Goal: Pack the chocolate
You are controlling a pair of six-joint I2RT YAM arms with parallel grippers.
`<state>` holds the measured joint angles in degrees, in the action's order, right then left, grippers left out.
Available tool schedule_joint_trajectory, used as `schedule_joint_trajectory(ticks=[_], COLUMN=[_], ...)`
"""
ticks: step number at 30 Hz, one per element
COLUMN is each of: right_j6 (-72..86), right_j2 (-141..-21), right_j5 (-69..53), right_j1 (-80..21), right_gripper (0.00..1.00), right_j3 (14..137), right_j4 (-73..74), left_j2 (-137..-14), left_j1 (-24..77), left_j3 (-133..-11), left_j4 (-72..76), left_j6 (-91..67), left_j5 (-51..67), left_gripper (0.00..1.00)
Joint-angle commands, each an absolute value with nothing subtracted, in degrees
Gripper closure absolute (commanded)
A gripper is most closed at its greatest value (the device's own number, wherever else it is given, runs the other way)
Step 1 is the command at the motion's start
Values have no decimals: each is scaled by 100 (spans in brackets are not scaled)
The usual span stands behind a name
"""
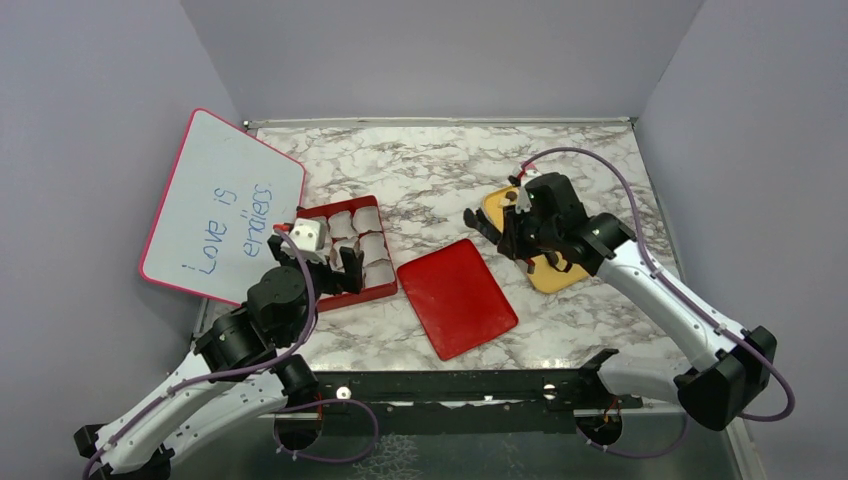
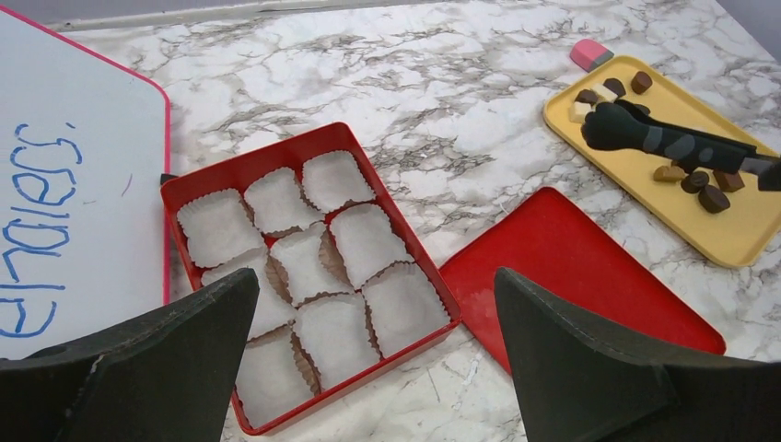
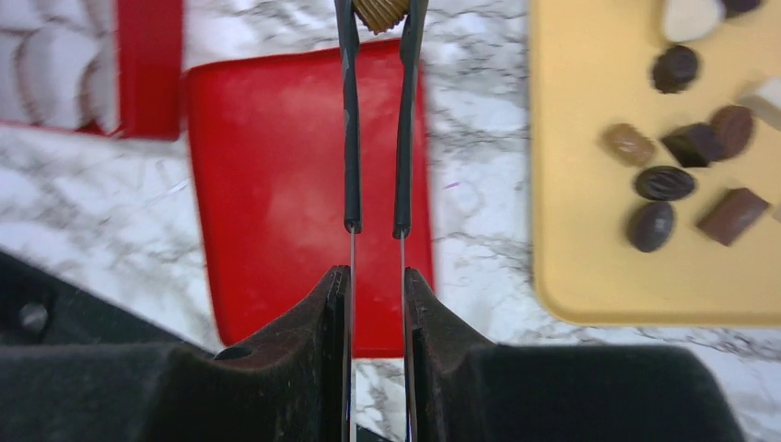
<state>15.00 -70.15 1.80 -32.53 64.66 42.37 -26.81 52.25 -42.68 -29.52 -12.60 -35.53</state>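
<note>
Several chocolate pieces (image 3: 663,182), dark brown and tan, lie on a yellow tray (image 3: 589,184) at the right. My right gripper (image 3: 378,272) is shut on black tongs (image 3: 350,138). The tongs pinch a tan ribbed chocolate (image 3: 380,11) at their tip, above the far edge of the red lid (image 3: 276,166). From above, the right gripper (image 1: 515,225) hangs at the tray's left edge. The red box (image 2: 230,170) holds white paper cups (image 2: 276,198), all without chocolate. My left gripper (image 2: 373,276) is wide open over the box's near end and holds nothing.
The red lid (image 1: 457,297) lies flat between the box (image 1: 375,290) and the yellow tray (image 1: 555,275). A whiteboard with blue writing (image 1: 220,205) leans at the left wall. A pink eraser (image 2: 589,53) sits beyond the tray. Grey walls close in three sides.
</note>
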Motion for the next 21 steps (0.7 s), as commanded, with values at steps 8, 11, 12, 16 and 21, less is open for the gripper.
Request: schedule_joint_trajectory(ticks=[8, 11, 12, 16, 21], right_j6=[1652, 1800, 1848, 1978, 2040], right_j2=[-6797, -6941, -7041, -7461, -8000], right_j5=[-350, -311, -262, 147, 449], right_j1=[-4021, -4359, -4495, -5149, -5848], right_gripper=[75, 75, 75, 75, 74], right_j3=[6495, 6592, 6645, 6948, 7391], right_j4=[3973, 3853, 3851, 3852, 3800], left_j2=[-2328, -2274, -2261, -2199, -2033], left_j1=[5238, 5235, 5234, 5222, 5191], left_j3=[-4220, -4206, -4202, -4210, -4210], left_j4=[-2892, -2896, -2886, -2885, -2876], left_j6=[-1332, -1345, -1347, -1365, -1375], left_j5=[-3929, -3951, -3989, -4021, -4034], left_gripper=[1, 1, 1, 1, 1])
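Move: The right hand's tongs hold a chocolate bound for the red box, whose middle is about 31 cm to this hand's left, 6 cm ahead and 16 cm below. The flat red lid is some 8 cm to its left, 4 cm back and 17 cm lower; the yellow tray is around 11 cm to its right, 9 cm ahead and 17 cm down. From the left hand, the box is about 12 cm ahead, 3 cm left and 24 cm below. Carry the tongs with the right gripper leftward from the yellow tray over the red lid towards the red box, about 11 cm left while drawing back some 7 cm, nearly level, swinging counter-clockwise about 20 degrees. Keep the gripper shut on the tongs so their tips go on pinching the chocolate. Ease the empty, open left gripper some 2 cm left and slightly up. ##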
